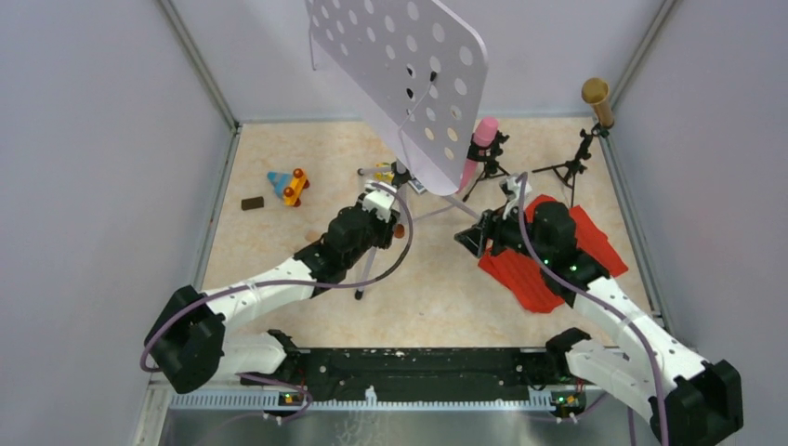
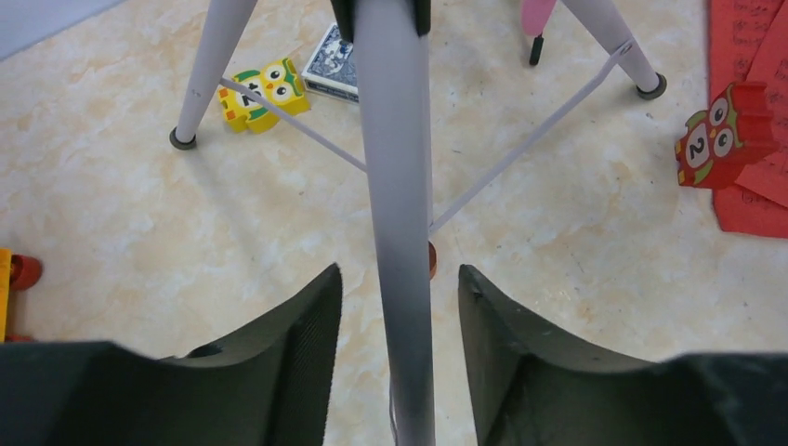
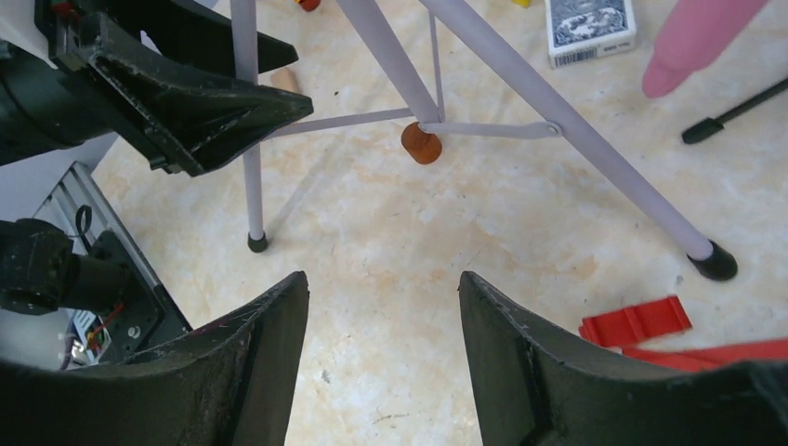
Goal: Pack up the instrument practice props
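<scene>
The grey hole-punched sheet-music tray stands tilted on its silver tripod pole. My left gripper straddles one of the tripod's legs, open, with a narrow gap on each side. The same gripper sits just under the tray in the top view. My right gripper is open and empty over bare table, near a tripod leg and the edge of the red sheet-music pages. The pink microphone and gold microphone stand on small black tripods at the back right.
A yellow owl block and a blue card deck lie between the tripod legs. A red owl block rests by the red pages. An orange peg sits under the pole. A blue-yellow toy and dark block lie left.
</scene>
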Available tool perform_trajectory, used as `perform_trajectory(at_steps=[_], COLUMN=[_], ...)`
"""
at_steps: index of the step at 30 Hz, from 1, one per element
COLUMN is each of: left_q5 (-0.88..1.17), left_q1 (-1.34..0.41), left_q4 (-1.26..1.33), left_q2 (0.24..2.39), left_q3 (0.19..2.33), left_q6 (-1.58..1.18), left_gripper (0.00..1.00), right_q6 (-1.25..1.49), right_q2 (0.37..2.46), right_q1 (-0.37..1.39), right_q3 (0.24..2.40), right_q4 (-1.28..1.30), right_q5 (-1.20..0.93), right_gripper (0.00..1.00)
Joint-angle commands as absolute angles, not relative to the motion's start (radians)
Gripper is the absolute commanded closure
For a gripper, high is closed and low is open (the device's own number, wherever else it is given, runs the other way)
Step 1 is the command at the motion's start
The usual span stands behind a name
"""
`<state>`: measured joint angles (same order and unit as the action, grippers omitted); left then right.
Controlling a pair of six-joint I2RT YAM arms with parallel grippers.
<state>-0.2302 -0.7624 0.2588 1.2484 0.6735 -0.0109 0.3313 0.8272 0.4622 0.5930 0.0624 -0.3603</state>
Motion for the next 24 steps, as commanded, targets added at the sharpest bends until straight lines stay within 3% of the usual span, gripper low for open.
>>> perform_trajectory(at_steps=[1, 2, 4, 6, 17, 24], left_q5=[-0.231, -0.244, -0.245, -0.242, -0.220, -0.253], left_q1=[-0.759, -0.760, -0.759, -0.760, -0.760, -0.745], left_q4=[0.194, 0.195, 0.208, 0.194, 0.181, 0.163], left_q2=[1.195, 1.184, 1.156, 1.128, 1.105, 1.164], left_q3=[0.667, 0.661, 0.648, 0.648, 0.606, 0.612], left_q6=[-0.011, -0.029, -0.034, -0.035, -0.082, -0.128], left_gripper=[0.42, 0.39, 0.13, 0.03, 0.03, 0.05], right_q6=[0.225, 0.199, 0.146, 0.054, -0.322, -0.346], right_q2=[0.933, 0.962, 1.017, 1.066, 1.360, 1.523], right_q1=[0.467, 0.467, 0.467, 0.467, 0.465, 0.450], right_q3=[0.685, 0.702, 0.724, 0.744, 0.941, 1.028], right_q4=[-0.131, -0.156, -0.221, -0.275, -0.282, -0.315], right_q5=[-0.468, -0.470, -0.481, -0.490, -0.633, -0.801], right_gripper=[0.39, 0.38, 0.36, 0.35, 0.35, 0.35])
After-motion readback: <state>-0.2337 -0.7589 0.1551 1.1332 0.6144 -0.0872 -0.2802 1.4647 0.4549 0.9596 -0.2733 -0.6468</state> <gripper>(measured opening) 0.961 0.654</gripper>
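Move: The music stand's hub is what the right hand goes for: some 15 cm ahead of it, 16 cm to its left and about level. From the right hand, the brown cylinder on the table is around 10 cm ahead, 13 cm left and 18 cm down, the red owl block 6 cm ahead, 7 cm right and just as low. The stand's near leg passes between the left fingers, practically at the hand point; the hub is about 12 cm ahead of the left hand, 5 cm right and 5 cm above. The stand's hub is approached by the right hand, which sweeps forward and left, about 14 cm, in under the tray's near corner. It rolls some 40 degrees counter-clockwise, seen from behind the hand, its fingers staying open short of the hub. Around the near leg the left hand spreads its half-open fingers wide and drifts about 3 cm back and to its left, rising a little, then sinking again. ##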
